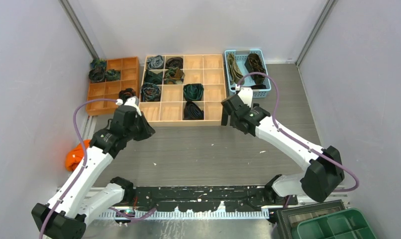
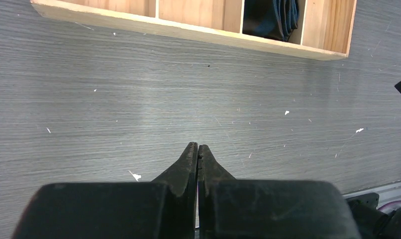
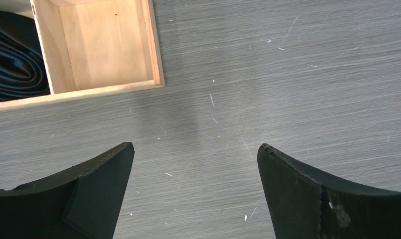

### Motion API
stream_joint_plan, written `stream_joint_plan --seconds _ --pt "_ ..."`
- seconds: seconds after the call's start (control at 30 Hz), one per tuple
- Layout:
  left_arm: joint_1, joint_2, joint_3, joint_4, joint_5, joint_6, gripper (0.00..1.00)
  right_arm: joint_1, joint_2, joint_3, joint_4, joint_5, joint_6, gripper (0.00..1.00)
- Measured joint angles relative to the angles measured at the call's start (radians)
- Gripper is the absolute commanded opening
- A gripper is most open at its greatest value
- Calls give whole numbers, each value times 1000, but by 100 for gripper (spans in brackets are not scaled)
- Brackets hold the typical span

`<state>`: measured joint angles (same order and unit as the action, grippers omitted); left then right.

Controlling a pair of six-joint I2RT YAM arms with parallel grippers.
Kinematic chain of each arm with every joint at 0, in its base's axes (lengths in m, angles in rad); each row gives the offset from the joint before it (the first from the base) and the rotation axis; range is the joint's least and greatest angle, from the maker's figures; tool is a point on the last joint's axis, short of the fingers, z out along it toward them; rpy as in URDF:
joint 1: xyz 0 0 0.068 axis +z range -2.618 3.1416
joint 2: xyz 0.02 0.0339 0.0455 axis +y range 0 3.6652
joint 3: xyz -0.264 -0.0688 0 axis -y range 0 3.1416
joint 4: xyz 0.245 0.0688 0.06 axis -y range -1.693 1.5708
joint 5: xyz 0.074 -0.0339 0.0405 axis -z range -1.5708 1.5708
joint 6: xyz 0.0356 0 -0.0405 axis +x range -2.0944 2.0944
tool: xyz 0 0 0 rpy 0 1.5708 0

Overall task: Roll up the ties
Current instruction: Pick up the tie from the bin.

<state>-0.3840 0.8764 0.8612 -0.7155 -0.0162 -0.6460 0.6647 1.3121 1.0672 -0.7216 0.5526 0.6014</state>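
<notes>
Three unrolled ties, an olive-gold tie [image 1: 233, 67], a black-brown tie and another dark tie [image 1: 255, 64], lie in the blue basket [image 1: 264, 92] at the back right. Several rolled ties sit in the wooden compartment box [image 1: 213, 91], among them a dark green coil [image 1: 193, 91] and a dark coil [image 1: 192, 110] that also shows in the left wrist view [image 2: 275, 17] and the right wrist view [image 3: 12, 64]. My left gripper [image 1: 147, 132] [image 2: 198, 147] is shut and empty over bare table in front of the box. My right gripper [image 1: 227, 117] [image 3: 196, 147] is open and empty by the box's front right corner [image 3: 156, 74].
An orange tray [image 1: 105, 91] with a few dark coils stands left of the wooden box. An orange object [image 1: 75, 155] lies at the left table edge behind my left arm. A green bin [image 1: 338, 226] sits at the near right corner.
</notes>
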Motion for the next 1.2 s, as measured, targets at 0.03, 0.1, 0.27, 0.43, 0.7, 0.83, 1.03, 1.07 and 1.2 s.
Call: stream_joint_plan --seconds 0.03,0.1,0.27,0.43,0.7,0.83,1.03,1.07,1.2 --pt "0 1 0 1 0 0 0 0 17 10 -3 0 -2 100" --pt "0 12 0 8 2 0 0 0 51 29 1 -1 -11 100" --pt "0 145 50 11 20 8 0 -11 166 150 10 61 -88 100" --pt "0 256 91 49 29 27 0 -120 451 537 51 105 -180 87" --pt "0 330 108 76 32 61 0 -341 850 1051 56 -27 -206 68" --pt "0 361 109 88 32 82 0 -424 998 1172 33 -103 -202 60" --pt "0 445 122 103 32 98 0 -478 1114 1199 21 -209 -195 63" --pt "0 459 122 105 32 101 0 -478 1130 1206 20 -223 -195 64" --pt "0 491 122 113 32 103 0 -473 1176 1219 19 -282 -192 64"
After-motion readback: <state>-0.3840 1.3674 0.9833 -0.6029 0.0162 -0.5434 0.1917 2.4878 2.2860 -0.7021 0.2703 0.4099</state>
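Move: In the blue bin, the olive patterned tie runs lengthwise, its middle about 38 cm ahead of the right hand, 2 cm to its right and 13 cm lower. The brown camouflage tie lies some 10 cm right of it and 2 cm farther out; the dark striped tie is 29 cm ahead of the hand and 11 cm right. From the left hand the olive tie is roughly 43 cm ahead and 42 cm right. Reaching out past the wooden box's right edge, the right hand sweeps about 31 cm forward in an arc, rising 6 cm and then sinking some 15 into the bin over the olive tie's near end, drifting right overall. Its wide-open fingers narrow to under two-thirds but stay open. The shut left hand eases down 7 cm and forward 6 towards the box's near side, tipping downward. ##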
